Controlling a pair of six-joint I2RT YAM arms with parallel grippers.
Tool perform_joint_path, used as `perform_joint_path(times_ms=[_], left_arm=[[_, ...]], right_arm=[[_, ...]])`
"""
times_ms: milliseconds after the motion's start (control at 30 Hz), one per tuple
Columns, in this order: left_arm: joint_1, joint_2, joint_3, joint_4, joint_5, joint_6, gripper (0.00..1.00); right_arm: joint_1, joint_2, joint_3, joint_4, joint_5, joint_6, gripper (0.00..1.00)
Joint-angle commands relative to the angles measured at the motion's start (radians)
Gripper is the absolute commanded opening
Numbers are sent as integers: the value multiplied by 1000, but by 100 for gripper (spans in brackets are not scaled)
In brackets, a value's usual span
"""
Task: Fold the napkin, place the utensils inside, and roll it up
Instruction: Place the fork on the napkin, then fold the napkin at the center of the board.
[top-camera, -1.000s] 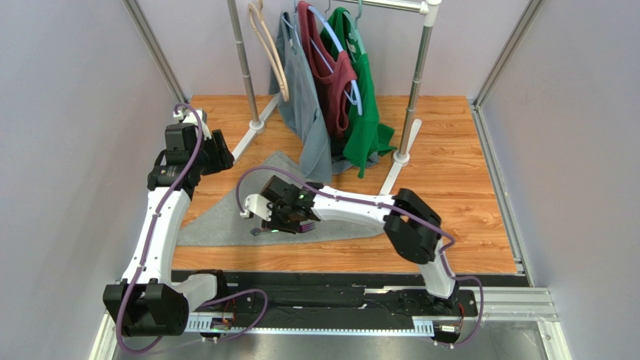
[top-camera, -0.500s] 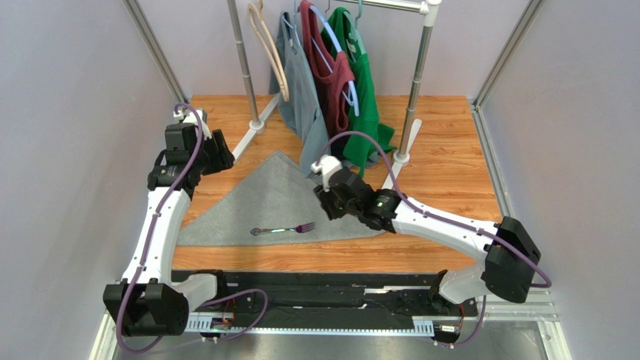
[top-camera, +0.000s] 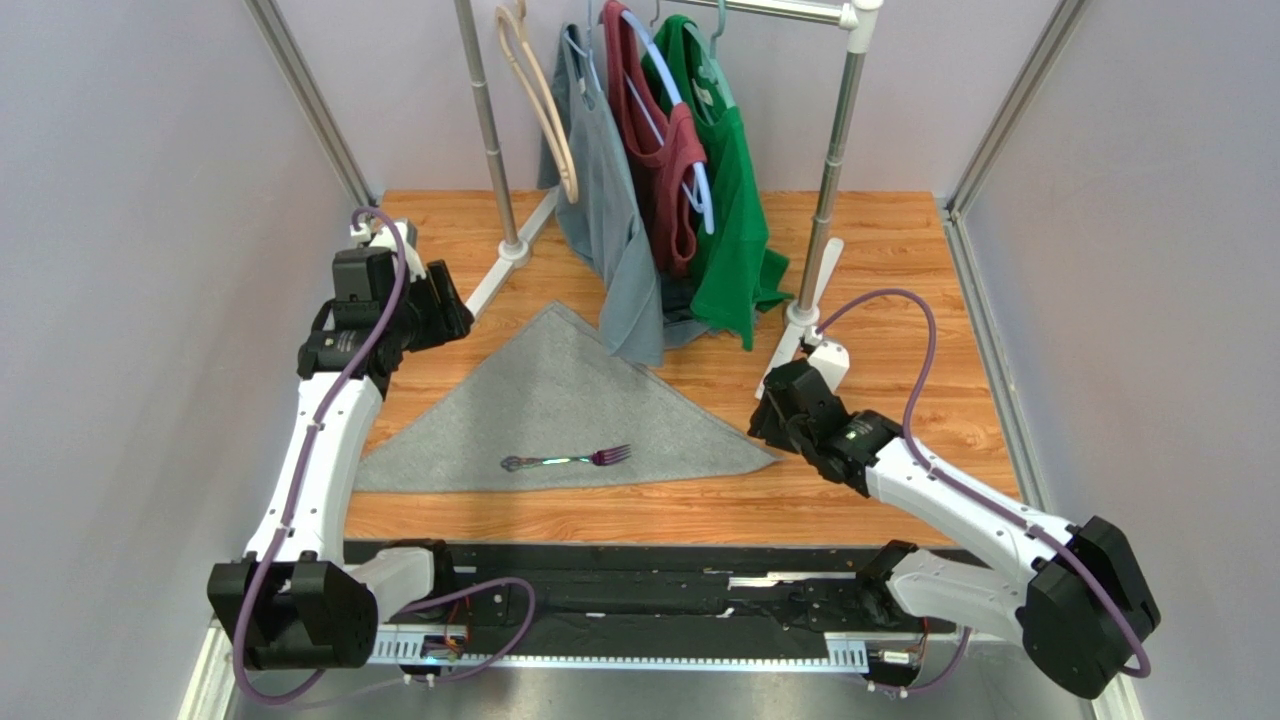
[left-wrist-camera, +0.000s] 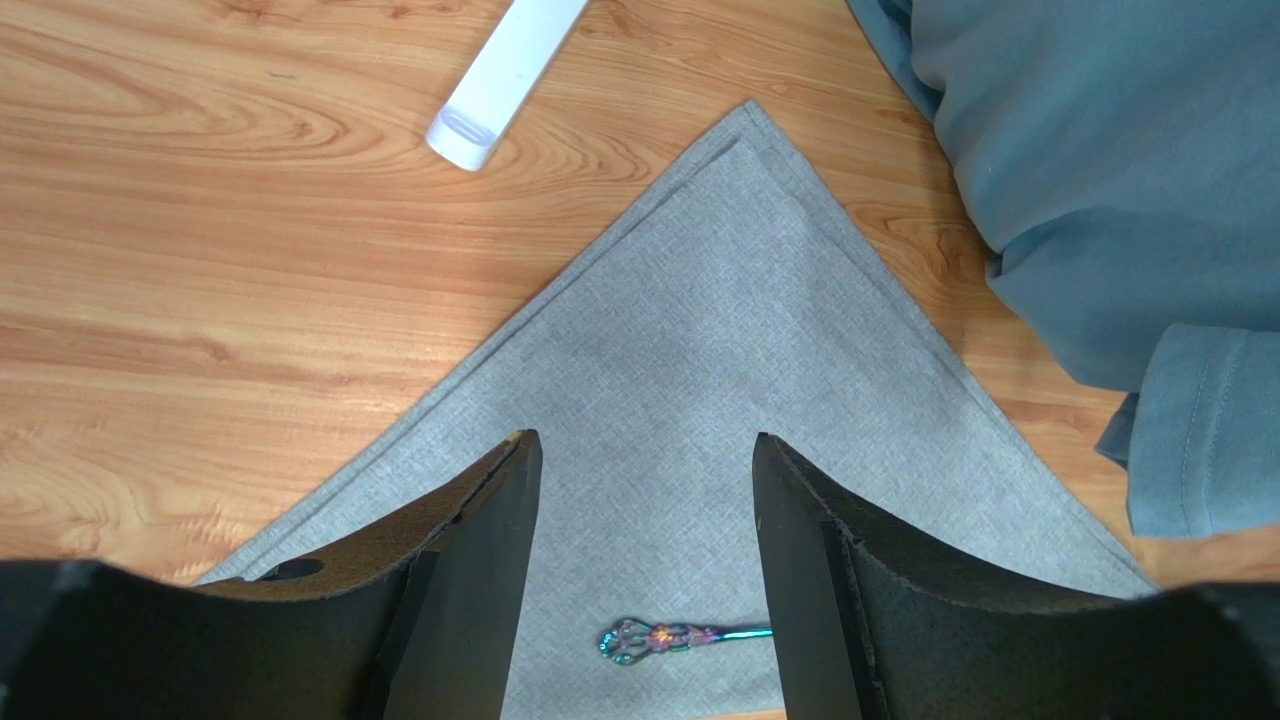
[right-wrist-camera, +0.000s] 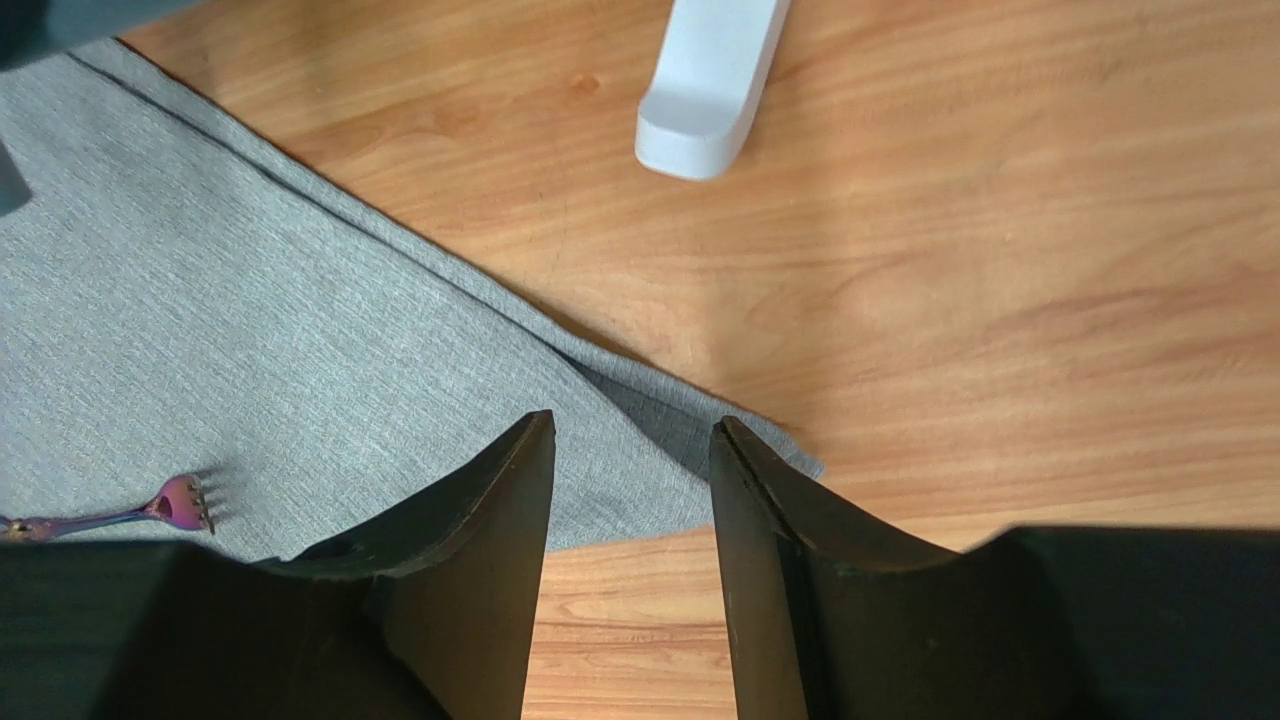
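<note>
The napkin (top-camera: 564, 393) lies folded into a grey triangle on the wooden table, its point toward the back. One of the utensils, a slim fork (top-camera: 567, 458) with purplish tines, rests on the cloth near the front edge, tines to the right. My left gripper (top-camera: 448, 311) hovers open above the napkin's left slope; in the left wrist view the fork's handle end (left-wrist-camera: 676, 641) shows on the napkin (left-wrist-camera: 721, 330) between the fingers, far below. My right gripper (top-camera: 766, 422) hangs open over the napkin's right corner (right-wrist-camera: 721, 443), nothing between its fingers. The fork (right-wrist-camera: 178, 504) lies off to its left.
A clothes rack stands behind the napkin, with a grey shirt (top-camera: 609, 195), a maroon top (top-camera: 661, 150) and a green shirt (top-camera: 733, 210) hanging low. Its white feet (top-camera: 792, 338) (top-camera: 504, 270) rest on the table close to the napkin's edges. The grey shirt's hem (left-wrist-camera: 1112, 180) brushes the cloth's back right side.
My right arm has swung from above the fork out to the napkin's right corner, leaving the fork lying on the cloth, and its jaws have widened. The left arm has stayed still.
</note>
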Motion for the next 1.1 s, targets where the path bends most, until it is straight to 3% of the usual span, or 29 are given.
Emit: perform_joint_path(times_ms=[0,233,1067], left_arm=[[7,5,-1,36,30,-14,63],[7,8,-3,39,42,-19,63],[9,24,-3,39,56,-19,63]], right_arm=[[4,-10,-36,-34,-18,150,47],[2,-1,-70,-95,-26,201,47],[-13,57,-162,29,26,244,45]])
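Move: The napkin's right corner lies about 3 cm back and 2 cm to the right of the right hand, some 8 cm below. The fork is already on the napkin, roughly 26 cm left of the hand and 2 cm back, and the near end of the rack foot is about 7 cm ahead and 1 cm right. From the left hand that corner is some 46 cm right and 12 cm back. The right hand, fingers staying half open, sinks about 6.5 cm and draws back 4 cm to the napkin's right corner. ##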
